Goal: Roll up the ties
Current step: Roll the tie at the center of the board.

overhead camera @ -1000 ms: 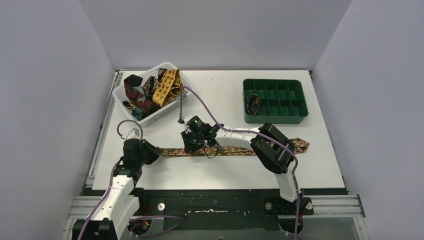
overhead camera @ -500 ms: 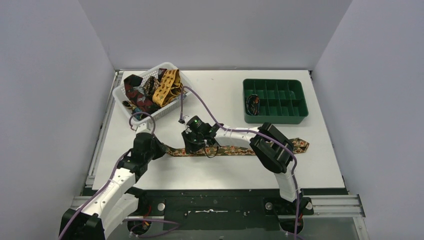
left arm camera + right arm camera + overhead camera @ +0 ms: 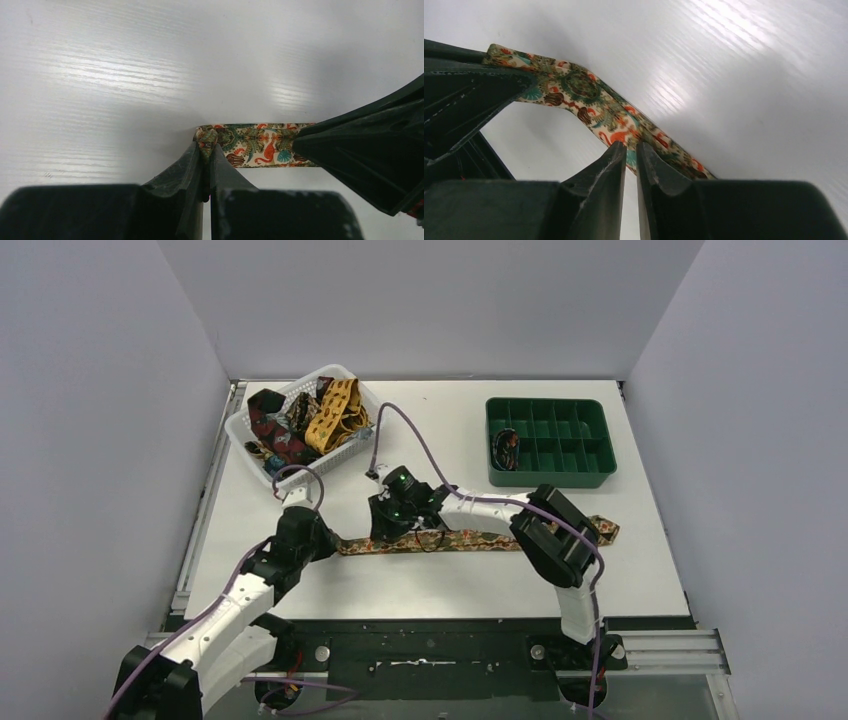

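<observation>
A brown-orange multicolour tie (image 3: 470, 539) lies stretched across the table, its wide end (image 3: 606, 530) at the right. My left gripper (image 3: 328, 543) is shut on its narrow end, and in the left wrist view the fabric (image 3: 260, 145) bunches between the left gripper's (image 3: 207, 147) tips. A little to the right, my right gripper (image 3: 392, 533) stands over the same tie. In the right wrist view the right gripper's (image 3: 630, 149) jaws are opening slightly at the edge of the tie (image 3: 584, 92), which rises slightly off the table between the two grippers. More ties (image 3: 300, 420) fill the basket.
A white basket (image 3: 237, 428) stands at the back left. A green compartment tray (image 3: 550, 478) sits at the back right with a small coiled tie (image 3: 506, 448) in one left cell. Purple cables loop above both wrists.
My left arm has swung slightly to the right, carrying the tie's narrow end a little toward the right gripper. The right gripper has shifted slightly right.
</observation>
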Available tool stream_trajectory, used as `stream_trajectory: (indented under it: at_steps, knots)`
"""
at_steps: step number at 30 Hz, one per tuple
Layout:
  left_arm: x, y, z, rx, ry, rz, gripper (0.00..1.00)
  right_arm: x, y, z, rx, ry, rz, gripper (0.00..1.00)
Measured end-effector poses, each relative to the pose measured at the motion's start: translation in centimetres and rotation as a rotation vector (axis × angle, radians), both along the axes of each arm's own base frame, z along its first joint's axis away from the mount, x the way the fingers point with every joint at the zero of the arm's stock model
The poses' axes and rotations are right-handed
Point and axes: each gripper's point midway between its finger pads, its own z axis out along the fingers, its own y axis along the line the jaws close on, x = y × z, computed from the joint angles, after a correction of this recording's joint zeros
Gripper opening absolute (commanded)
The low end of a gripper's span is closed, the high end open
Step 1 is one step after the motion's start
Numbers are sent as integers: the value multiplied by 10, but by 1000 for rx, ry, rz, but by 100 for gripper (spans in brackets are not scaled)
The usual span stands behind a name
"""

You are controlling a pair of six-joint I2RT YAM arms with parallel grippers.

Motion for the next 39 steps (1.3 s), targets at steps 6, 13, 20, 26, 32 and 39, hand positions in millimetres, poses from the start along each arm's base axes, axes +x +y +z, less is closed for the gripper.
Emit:
stream_trajectory:
  at_steps: [6,13,20,26,32,39]
  knots:
    - [3,-11,4,5,-14,-37,0,21,-44,23,32,-42,-145,24]
    - [3,-31,0,21,-4,-102,0,54,-83,65,116,-147,-310,41]
    - [5,-51,0,13,-24,-161,0,53,-110,85,134,-221,-389,51]
    - [7,-66,-11,10,-4,-203,0,65,-123,103,158,-267,-442,52]
    - [9,-80,-14,21,14,-240,0,68,-130,98,146,-263,-449,54]
    - [13,-93,-14,31,20,-279,11,64,-131,92,135,-250,-438,55]
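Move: The left hand already pinches the tie's left end; the tie's middle lies about 33 cm to its right, level with it and some 2 cm lower. The white basket stands about 30 cm ahead of it and 8 cm to its left. From the right hand, low over the tie, the tie's middle is some 24 cm to the right and 2 cm below; the green tray is about 42 cm right and 26 cm ahead. The left, still pinching the tie's end, carries it 9 cm right; right hand opens, withdrawing right and up. ##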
